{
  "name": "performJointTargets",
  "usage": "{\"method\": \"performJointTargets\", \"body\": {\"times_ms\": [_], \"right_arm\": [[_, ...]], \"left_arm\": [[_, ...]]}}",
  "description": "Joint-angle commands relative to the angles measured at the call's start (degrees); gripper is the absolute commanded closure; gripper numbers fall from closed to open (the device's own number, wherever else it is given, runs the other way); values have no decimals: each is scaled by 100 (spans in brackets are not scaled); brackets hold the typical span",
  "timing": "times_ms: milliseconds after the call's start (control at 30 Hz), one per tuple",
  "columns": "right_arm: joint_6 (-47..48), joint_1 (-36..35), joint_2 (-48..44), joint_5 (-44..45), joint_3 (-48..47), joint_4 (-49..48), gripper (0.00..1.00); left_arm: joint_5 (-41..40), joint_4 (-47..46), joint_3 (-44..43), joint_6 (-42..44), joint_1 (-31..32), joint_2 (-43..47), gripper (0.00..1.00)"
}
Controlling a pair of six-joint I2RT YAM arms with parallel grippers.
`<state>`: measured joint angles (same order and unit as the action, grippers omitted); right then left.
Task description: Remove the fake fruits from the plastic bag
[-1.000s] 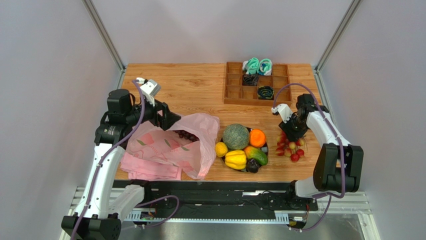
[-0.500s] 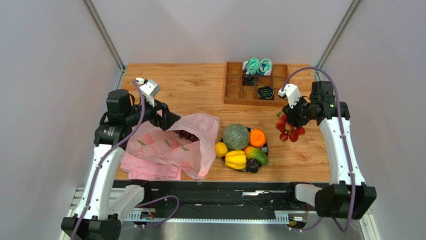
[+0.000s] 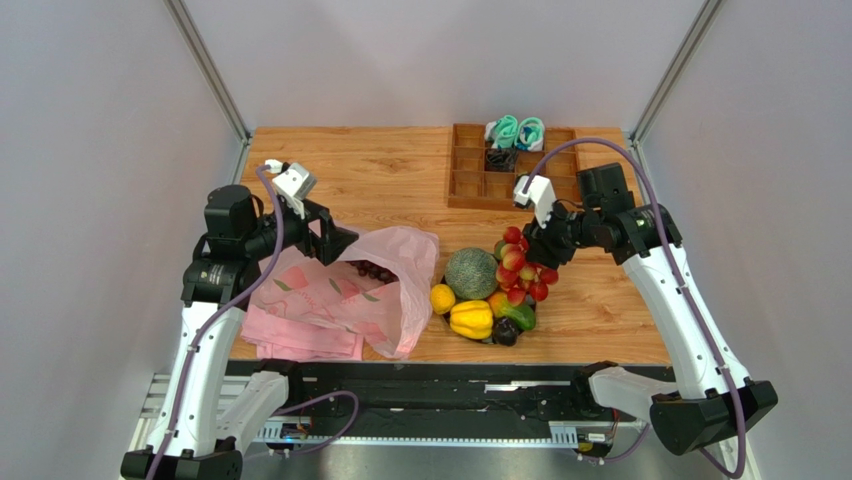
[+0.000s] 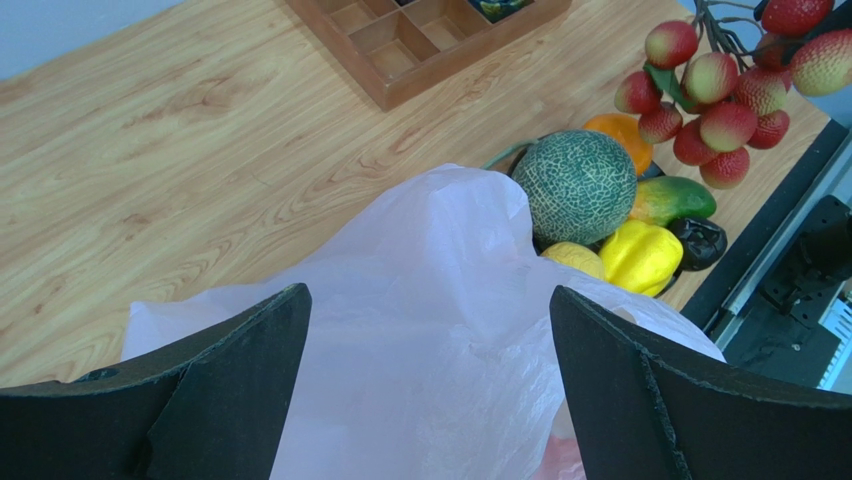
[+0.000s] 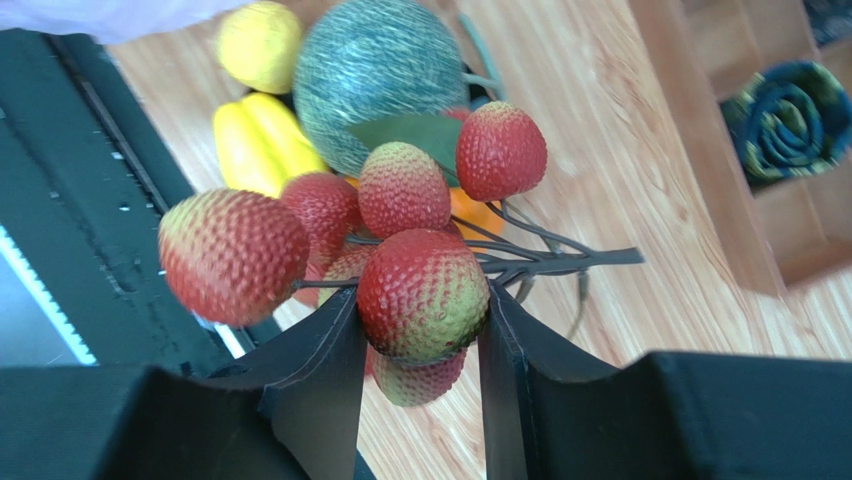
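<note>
The pink plastic bag (image 3: 340, 295) lies at the left with its mouth toward the fruits, and dark grapes (image 3: 375, 270) show inside the mouth. My left gripper (image 3: 335, 240) hangs open just above the bag (image 4: 430, 380), holding nothing. My right gripper (image 5: 420, 293) is shut on one berry of the red berry bunch (image 3: 520, 265), which hangs in the air over the plate. On the dark plate (image 3: 529, 298) sit a netted melon (image 3: 471, 273), a lemon (image 3: 443, 299) and a yellow lobed piece (image 3: 472, 319). The orange is mostly hidden behind the berries.
A wooden compartment tray (image 3: 470, 185) with teal and black items stands at the back right. A folded pink cloth (image 3: 300, 345) lies under the bag near the table's front edge. A green piece (image 3: 520, 316) and a dark one (image 3: 505, 333) share the plate.
My right gripper has lifted the berry bunch off the table at the right and carried it left, over the plate. The left arm shifted only slightly.
</note>
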<state>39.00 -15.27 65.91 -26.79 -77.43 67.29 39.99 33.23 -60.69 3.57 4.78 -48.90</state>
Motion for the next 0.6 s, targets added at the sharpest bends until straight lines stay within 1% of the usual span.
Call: {"method": "performJointTargets", "body": {"times_ms": [0, 167, 367, 567], "right_arm": [[-463, -441, -52, -99, -150, -49, 80], [-499, -530, -34, -64, 69, -40, 79], [-622, -635, -43, 59, 623, -339, 77], [-657, -741, -8, 112, 852, -488, 76]], "left_arm": [[-26, 16, -22, 214, -38, 162, 2], [-70, 43, 48, 267, -38, 285, 2], [-61, 34, 136, 267, -47, 364, 2], [-44, 61, 153, 275, -47, 364, 2]]}}
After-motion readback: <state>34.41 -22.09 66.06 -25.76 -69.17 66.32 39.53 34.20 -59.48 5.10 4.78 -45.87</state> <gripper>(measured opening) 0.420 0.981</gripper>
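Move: The right hand holds the red fruit bunch; the fruit pile on the plate, where the bunch is headed, is centred about level with the hand, 12 cm to its left and 17 below. From that hand the orange lies 4 cm ahead and 8 left, the melon some 4 ahead and 18 left, the mango about 6 back and 7 left, all well below. From the left hand the pile is about 34 cm right, 2 back and 23 below. The right arm, its fingers still shut on the red fruit bunch, finishes its swing level towards the plate, going about 2 cm left and a little back, then turns to lowering: down about 5 cm in all, while drawing back some 3 cm over the right-hand side of the pile. As it sinks, the wrist tips the fingers about 10 degrees steeper towards the table, and the grip keeps its hold without loosening. ##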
